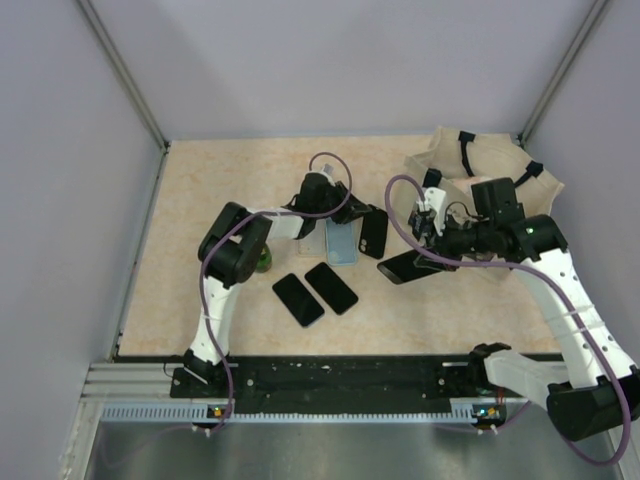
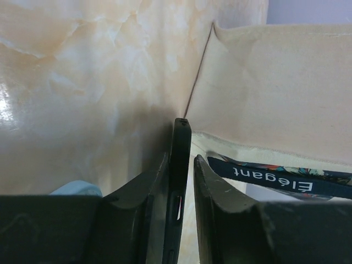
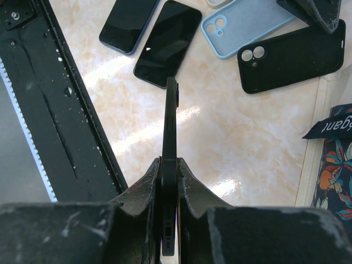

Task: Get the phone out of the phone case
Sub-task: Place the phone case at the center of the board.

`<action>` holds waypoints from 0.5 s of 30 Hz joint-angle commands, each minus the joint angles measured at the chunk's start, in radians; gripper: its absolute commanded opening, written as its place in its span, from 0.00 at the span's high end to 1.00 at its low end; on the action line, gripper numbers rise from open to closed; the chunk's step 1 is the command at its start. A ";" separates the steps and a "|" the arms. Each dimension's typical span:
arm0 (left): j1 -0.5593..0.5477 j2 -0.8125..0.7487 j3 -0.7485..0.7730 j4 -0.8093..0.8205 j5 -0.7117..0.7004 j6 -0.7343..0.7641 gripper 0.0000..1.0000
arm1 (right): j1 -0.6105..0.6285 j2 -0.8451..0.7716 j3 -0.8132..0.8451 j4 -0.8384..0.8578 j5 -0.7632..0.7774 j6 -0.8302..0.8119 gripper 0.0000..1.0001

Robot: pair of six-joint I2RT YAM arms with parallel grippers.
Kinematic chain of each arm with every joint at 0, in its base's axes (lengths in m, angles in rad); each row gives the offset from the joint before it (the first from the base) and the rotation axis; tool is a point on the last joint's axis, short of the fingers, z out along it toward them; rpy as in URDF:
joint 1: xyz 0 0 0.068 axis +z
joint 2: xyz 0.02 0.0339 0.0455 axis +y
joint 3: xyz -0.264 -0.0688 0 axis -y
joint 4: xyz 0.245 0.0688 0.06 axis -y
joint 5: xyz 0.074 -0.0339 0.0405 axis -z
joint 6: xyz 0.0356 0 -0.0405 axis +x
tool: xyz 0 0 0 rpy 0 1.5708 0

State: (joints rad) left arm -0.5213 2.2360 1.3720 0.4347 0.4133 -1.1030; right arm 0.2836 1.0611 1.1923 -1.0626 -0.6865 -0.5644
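Note:
My right gripper (image 3: pixel 169 162) is shut on a dark phone (image 3: pixel 170 121), held edge-on above the table with its port end toward the camera. In the top view that phone (image 1: pixel 405 268) sticks out left of the right gripper (image 1: pixel 425 262). The empty black phone case (image 1: pixel 373 232) lies open side up on the table (image 1: pixel 200 200), its camera cutout showing in the right wrist view (image 3: pixel 291 58). My left gripper (image 2: pixel 181 158) is at its far end. The case's edge (image 2: pixel 181 137) rests against the left finger, and a narrow gap shows at the right finger (image 2: pixel 206 181), so the jaws are slightly open.
A light blue case (image 1: pixel 342 243) lies beside the black one. Two bare dark phones (image 1: pixel 298 299) (image 1: pixel 331 287) lie nearer the arms. A beige tote bag (image 1: pixel 490 165) fills the back right corner. A small green object (image 1: pixel 262 260) sits by the left arm. The black rail (image 1: pixel 330 380) runs along the front.

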 commanded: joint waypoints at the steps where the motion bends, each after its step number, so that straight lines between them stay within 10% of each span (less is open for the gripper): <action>1: -0.006 0.013 0.026 0.073 0.022 -0.003 0.67 | -0.014 -0.035 -0.002 0.027 -0.042 0.000 1.00; 15: 0.010 -0.111 -0.086 0.006 0.036 0.071 0.52 | -0.012 0.049 0.065 -0.036 -0.042 -0.055 1.00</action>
State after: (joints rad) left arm -0.5156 2.2204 1.3251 0.4377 0.4294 -1.0584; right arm 0.2829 1.0966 1.1854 -1.0950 -0.6971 -0.5892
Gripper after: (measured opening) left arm 0.480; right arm 0.098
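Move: The black phone case sits between the left hand's already loosening fingers, its middle about 5 cm back and 2 cm to the right, slightly lower. From this hand the light blue case lies about 8 cm back and 6 cm left, and the nearer loose black phone some 21 cm back and 9 cm left, both about 5 cm below. From the right hand, which keeps holding a phone, the black case lies about 20 cm ahead, 12 cm left and 19 cm below. The black case's left edge still touches the left hand's lower finger while the fingers go on parting, from about a quarter to half open, the upper one clear of the case. The left hand stays almost in place, then eases about 1.5 cm back, down and to its left over the case. The right hand keeps its grip on its phone and sinks about 1 cm. ##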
